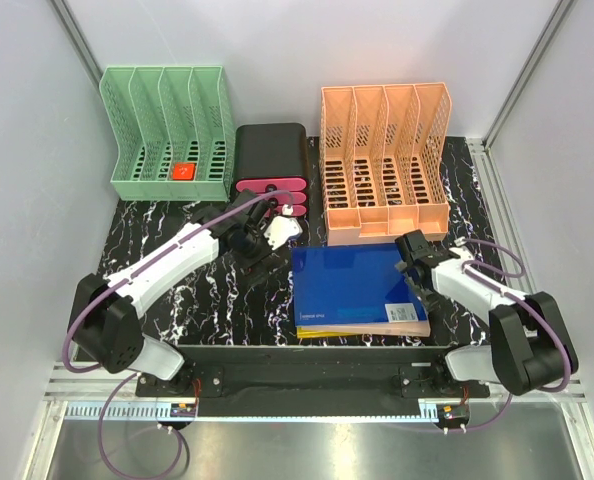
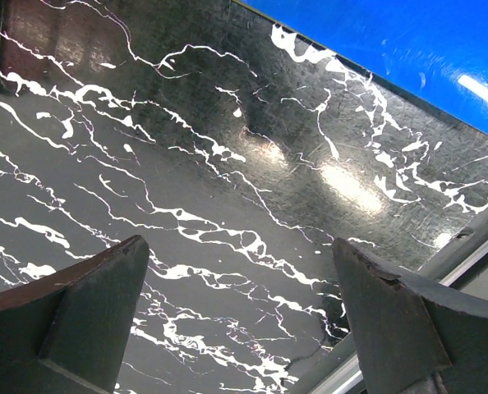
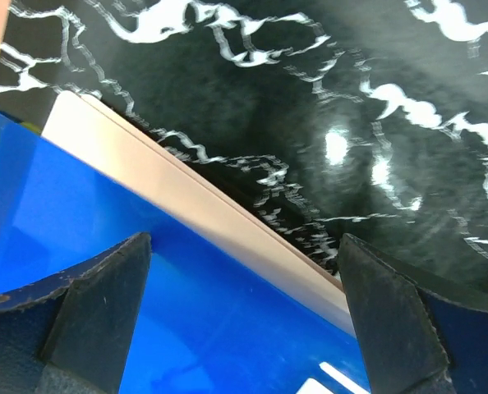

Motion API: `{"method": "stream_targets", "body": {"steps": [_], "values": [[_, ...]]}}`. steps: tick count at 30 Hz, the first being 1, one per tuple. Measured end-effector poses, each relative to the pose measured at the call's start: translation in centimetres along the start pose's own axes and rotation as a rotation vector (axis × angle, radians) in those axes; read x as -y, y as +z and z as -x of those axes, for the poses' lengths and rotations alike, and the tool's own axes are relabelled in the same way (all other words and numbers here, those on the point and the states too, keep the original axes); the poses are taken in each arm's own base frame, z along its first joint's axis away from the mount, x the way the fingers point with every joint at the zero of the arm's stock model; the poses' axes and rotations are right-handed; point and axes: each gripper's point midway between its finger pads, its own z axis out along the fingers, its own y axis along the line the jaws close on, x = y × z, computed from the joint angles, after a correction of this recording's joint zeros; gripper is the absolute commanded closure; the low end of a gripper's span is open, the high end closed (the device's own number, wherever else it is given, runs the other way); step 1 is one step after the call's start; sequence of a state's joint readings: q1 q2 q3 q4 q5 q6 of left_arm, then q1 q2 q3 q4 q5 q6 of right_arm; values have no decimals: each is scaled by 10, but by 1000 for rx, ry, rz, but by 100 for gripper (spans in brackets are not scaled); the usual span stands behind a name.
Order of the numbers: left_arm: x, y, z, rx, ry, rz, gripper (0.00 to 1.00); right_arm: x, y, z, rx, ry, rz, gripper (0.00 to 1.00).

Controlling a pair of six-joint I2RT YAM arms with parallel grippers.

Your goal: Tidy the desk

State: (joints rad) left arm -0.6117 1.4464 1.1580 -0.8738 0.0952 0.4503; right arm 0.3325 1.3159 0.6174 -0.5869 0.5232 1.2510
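The desk (image 1: 177, 290) is a black top with white veining. A blue book (image 1: 352, 285) lies on a stack at its front centre, with pale page edges (image 1: 413, 318) showing beneath. My left gripper (image 1: 259, 250) hangs open over bare desk (image 2: 227, 148) left of the book, its fingers (image 2: 88, 304) holding nothing; the book's corner (image 2: 408, 49) shows at upper right. My right gripper (image 1: 417, 268) is open above the book's right edge. In the right wrist view the blue cover (image 3: 145, 287) and its pale edge (image 3: 186, 197) run between the open fingertips (image 3: 244, 240).
A green file rack (image 1: 162, 130) holding a small red item (image 1: 184, 171) stands at the back left. Beside it is a black box with pink drawers (image 1: 272, 170), then an orange file rack (image 1: 382, 160). Grey walls close in both sides.
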Motion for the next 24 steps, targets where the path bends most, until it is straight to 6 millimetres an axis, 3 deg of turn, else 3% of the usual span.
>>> {"method": "stream_targets", "body": {"steps": [9, 15, 24], "values": [[-11, -3, -2, -6, 13, 28, 1, -23, -8, -17, -129, -31, 80, 0], [-15, -9, -1, 3, 16, 44, 1, -35, -24, -36, -227, -18, 186, 0], [-16, -14, -2, 10, 20, 54, 1, -55, -62, -98, -409, -134, 268, 0]]}}
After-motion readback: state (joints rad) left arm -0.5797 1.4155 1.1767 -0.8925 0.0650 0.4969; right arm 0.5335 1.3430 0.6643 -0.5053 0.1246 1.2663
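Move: The folder stack's middle lies about 12 cm left of the right hand, level with it fore and aft and a centimetre lower; the open fingers are already at its right edge. The orange rack's middle is some 22 cm ahead of that hand and 7 cm left; the drawer box is about 28 cm ahead and 33 cm left. From the left hand the stack lies roughly 24 cm right, 5 cm back and 10 cm down. Fingers open, the right hand pushes the folder stack's right edge some 13 cm left, turning about 20 degrees counter-clockwise. ##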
